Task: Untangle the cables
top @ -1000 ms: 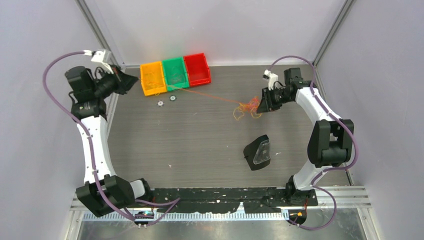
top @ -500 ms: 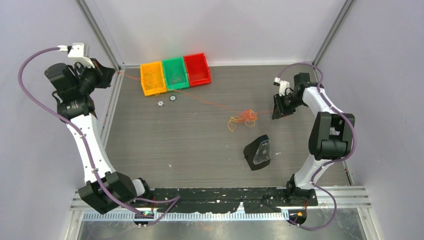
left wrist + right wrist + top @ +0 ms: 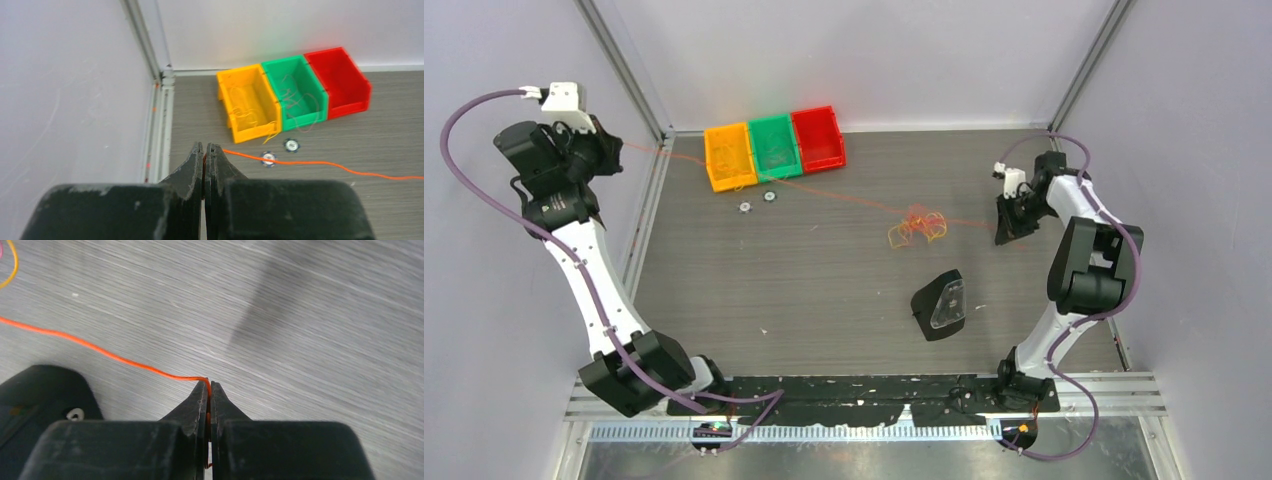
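Observation:
The cables [image 3: 916, 226] are a small knot of thin red, orange and yellow wires right of the table's centre. One orange strand [image 3: 824, 193] runs taut from the knot to the far left, where my left gripper [image 3: 612, 147] is shut on its end, out past the table's left edge. In the left wrist view the strand [image 3: 320, 163] leaves the closed left gripper [image 3: 205, 147]. A second length runs right from the knot to my right gripper [image 3: 1004, 232]. In the right wrist view the right gripper [image 3: 209, 384] is pinched on that orange wire [image 3: 100, 351].
Orange [image 3: 729, 156], green [image 3: 775, 146] and red [image 3: 818, 138] bins stand in a row at the back; the orange and green ones hold thin wires. Two small round discs [image 3: 746, 207] [image 3: 770, 197] lie before them. A black holder with a clear piece [image 3: 940, 305] sits near the right arm.
My left gripper drew further left and back with the orange strand. My right gripper moved right, away from the knot, and shut on a wire. The strand now runs straighter.

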Action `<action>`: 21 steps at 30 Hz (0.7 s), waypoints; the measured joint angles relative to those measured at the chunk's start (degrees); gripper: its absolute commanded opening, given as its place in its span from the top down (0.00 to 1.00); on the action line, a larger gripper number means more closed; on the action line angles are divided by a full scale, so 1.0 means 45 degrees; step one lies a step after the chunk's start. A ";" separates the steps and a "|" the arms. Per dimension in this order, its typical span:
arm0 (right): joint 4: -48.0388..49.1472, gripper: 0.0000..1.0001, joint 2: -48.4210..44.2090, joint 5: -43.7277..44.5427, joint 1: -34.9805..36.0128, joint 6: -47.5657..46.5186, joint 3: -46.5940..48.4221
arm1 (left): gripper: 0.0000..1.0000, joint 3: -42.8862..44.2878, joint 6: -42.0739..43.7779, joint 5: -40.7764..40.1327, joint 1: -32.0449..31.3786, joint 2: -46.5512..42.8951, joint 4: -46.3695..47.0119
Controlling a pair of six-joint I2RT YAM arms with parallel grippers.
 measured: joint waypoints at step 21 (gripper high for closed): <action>-0.0695 0.95 0.1093 0.0763 -0.2186 -0.1486 0.1229 | 1.00 -0.0267 -0.0699 0.2725 0.0325 0.0034 0.0189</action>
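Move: The left hand, high up, grips an orange cable running to the tangle, roughly 71 cm to its right, 4 cm ahead and 38 cm below. The yellow tray lies 24 cm ahead and 15 cm right of it, the nearer poker chip 10 cm ahead and 19 cm right. From the right hand, also gripping orange cable, the tangle lies some 24 cm left, 7 cm ahead and 5 cm lower, and the black holder 17 cm left and 17 cm back. Outwards in opposite directions the two hands pull the orange strands, fingers staying shut on them: the left hand about 7 cm left while sinking slightly, the right about 11 cm right, dipping a little. Both then swing back inwards, the left by nearly 10 cm, rising and turning clockwise some 20 degrees, the right by 3 or 4 cm. ##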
